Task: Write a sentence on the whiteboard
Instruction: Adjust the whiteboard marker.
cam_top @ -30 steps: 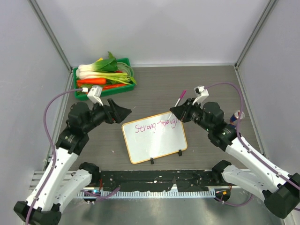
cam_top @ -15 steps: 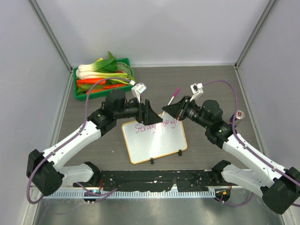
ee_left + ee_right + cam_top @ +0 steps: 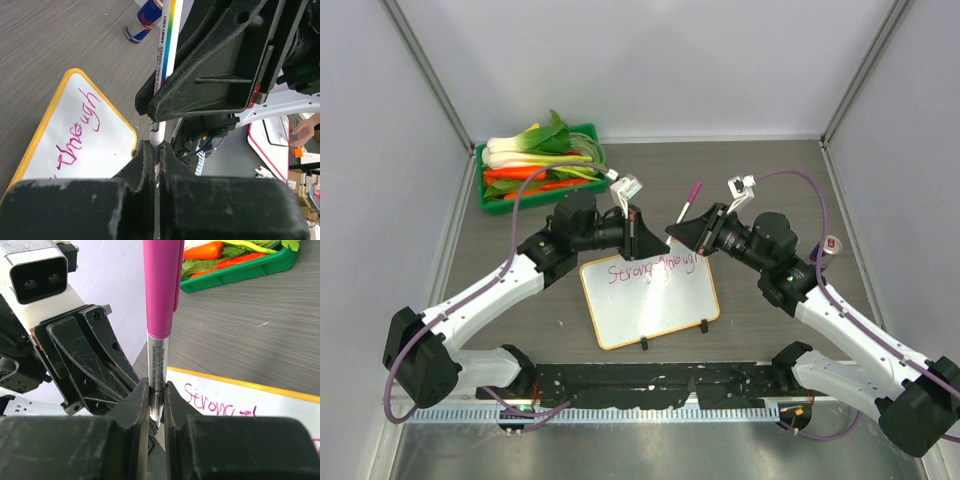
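The whiteboard [image 3: 655,312] lies flat at the table's middle, with the pink sentence [image 3: 655,268] "Strong through" along its far edge. Above that edge my right gripper [image 3: 682,236] is shut on a marker [image 3: 691,200], pink cap pointing up and away. My left gripper [image 3: 655,240] meets it from the left. In the left wrist view my left gripper [image 3: 156,146] is shut on the marker's [image 3: 167,45] white lower end, just below the right fingers [image 3: 200,95]. The right wrist view shows my right gripper [image 3: 157,388] clamping the barrel under the pink cap [image 3: 161,290].
A green tray [image 3: 485,195] of vegetables stands at the back left. A Red Bull can [image 3: 828,247] stands by the right arm, also seen in the left wrist view as the can [image 3: 142,20]. The enclosure's walls close in the table on three sides.
My left arm swung from the left side to the centre and its open jaws closed on the marker's lower end. The right gripper lifted the marker slightly and then held still.
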Tool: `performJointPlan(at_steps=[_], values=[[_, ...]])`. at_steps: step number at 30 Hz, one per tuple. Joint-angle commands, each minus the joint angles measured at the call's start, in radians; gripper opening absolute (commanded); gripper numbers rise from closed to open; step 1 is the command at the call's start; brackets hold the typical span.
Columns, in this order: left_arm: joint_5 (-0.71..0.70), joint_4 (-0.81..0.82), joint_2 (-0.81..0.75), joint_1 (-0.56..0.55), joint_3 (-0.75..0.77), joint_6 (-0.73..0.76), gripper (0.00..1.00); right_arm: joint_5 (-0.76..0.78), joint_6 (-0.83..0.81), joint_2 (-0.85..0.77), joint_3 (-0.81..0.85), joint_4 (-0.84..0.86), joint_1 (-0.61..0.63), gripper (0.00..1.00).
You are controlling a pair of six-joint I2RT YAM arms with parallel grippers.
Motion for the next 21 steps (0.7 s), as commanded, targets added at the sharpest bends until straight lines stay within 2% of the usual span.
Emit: performJointPlan(at_steps=[1, 4, 6, 7, 8, 10, 11, 12, 13, 17, 21], values=[[-0.009, 0.022, -0.033, -0.009, 0.040, 0.013, 0.00, -0.003, 0.017, 0.003, 0.041, 0.053, -0.002, 0.01], [-0.056, -0.007, -0.066, -0.011, 0.043, 0.036, 0.00, -0.016, 0.018, 0.011, 0.052, 0.043, -0.002, 0.05], [-0.089, -0.069, -0.090, -0.009, 0.053, 0.058, 0.00, -0.022, 0.017, 0.011, 0.061, 0.029, -0.002, 0.15], [-0.098, -0.093, -0.101, -0.009, 0.059, 0.070, 0.00, -0.028, 0.006, 0.009, 0.072, 0.015, -0.003, 0.26], [-0.106, -0.119, -0.113, -0.009, 0.069, 0.085, 0.00, -0.029, 0.003, 0.006, 0.075, 0.007, -0.003, 0.32], [-0.112, -0.174, -0.129, -0.011, 0.089, 0.114, 0.00, -0.029, -0.017, -0.009, 0.083, -0.016, -0.006, 0.55], [-0.124, -0.203, -0.135, -0.009, 0.102, 0.125, 0.00, -0.031, -0.024, -0.017, 0.092, -0.031, -0.009, 0.59], [-0.135, -0.236, -0.141, -0.011, 0.112, 0.139, 0.00, -0.033, -0.037, -0.021, 0.101, -0.043, -0.011, 0.78], [-0.135, -0.266, -0.145, -0.009, 0.125, 0.154, 0.00, -0.036, -0.043, -0.029, 0.110, -0.071, -0.014, 0.81], [-0.112, -0.346, -0.162, -0.009, 0.170, 0.190, 0.00, -0.123, -0.092, -0.053, 0.129, -0.069, -0.025, 0.81], [-0.014, -0.434, -0.153, -0.009, 0.231, 0.234, 0.00, -0.250, -0.110, -0.044, 0.142, -0.036, -0.025, 0.81]])
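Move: The marker is already pinched by both hands. Its middle is about 6 cm above the left fingers, 3 ahead and 2 to their right, since they hold it by its tip end. From the right fingers, gripping higher on the barrel, it is roughly 3 cm up, 2 ahead and 1 right. The whiteboard's middle lies some 24 cm below the left hand, 2 ahead and 3 left. The vegetable tray is about 31 cm ahead and 28 left of that hand. Up and to its left, the left hand carries the marker away from the right gripper, rising about 5 cm and rolling some 10 degrees while its fingers stay shut near the tip end. The right hand opens wide, letting go of the barrel, then lifts about 3 cm and draws back roughly 2. ##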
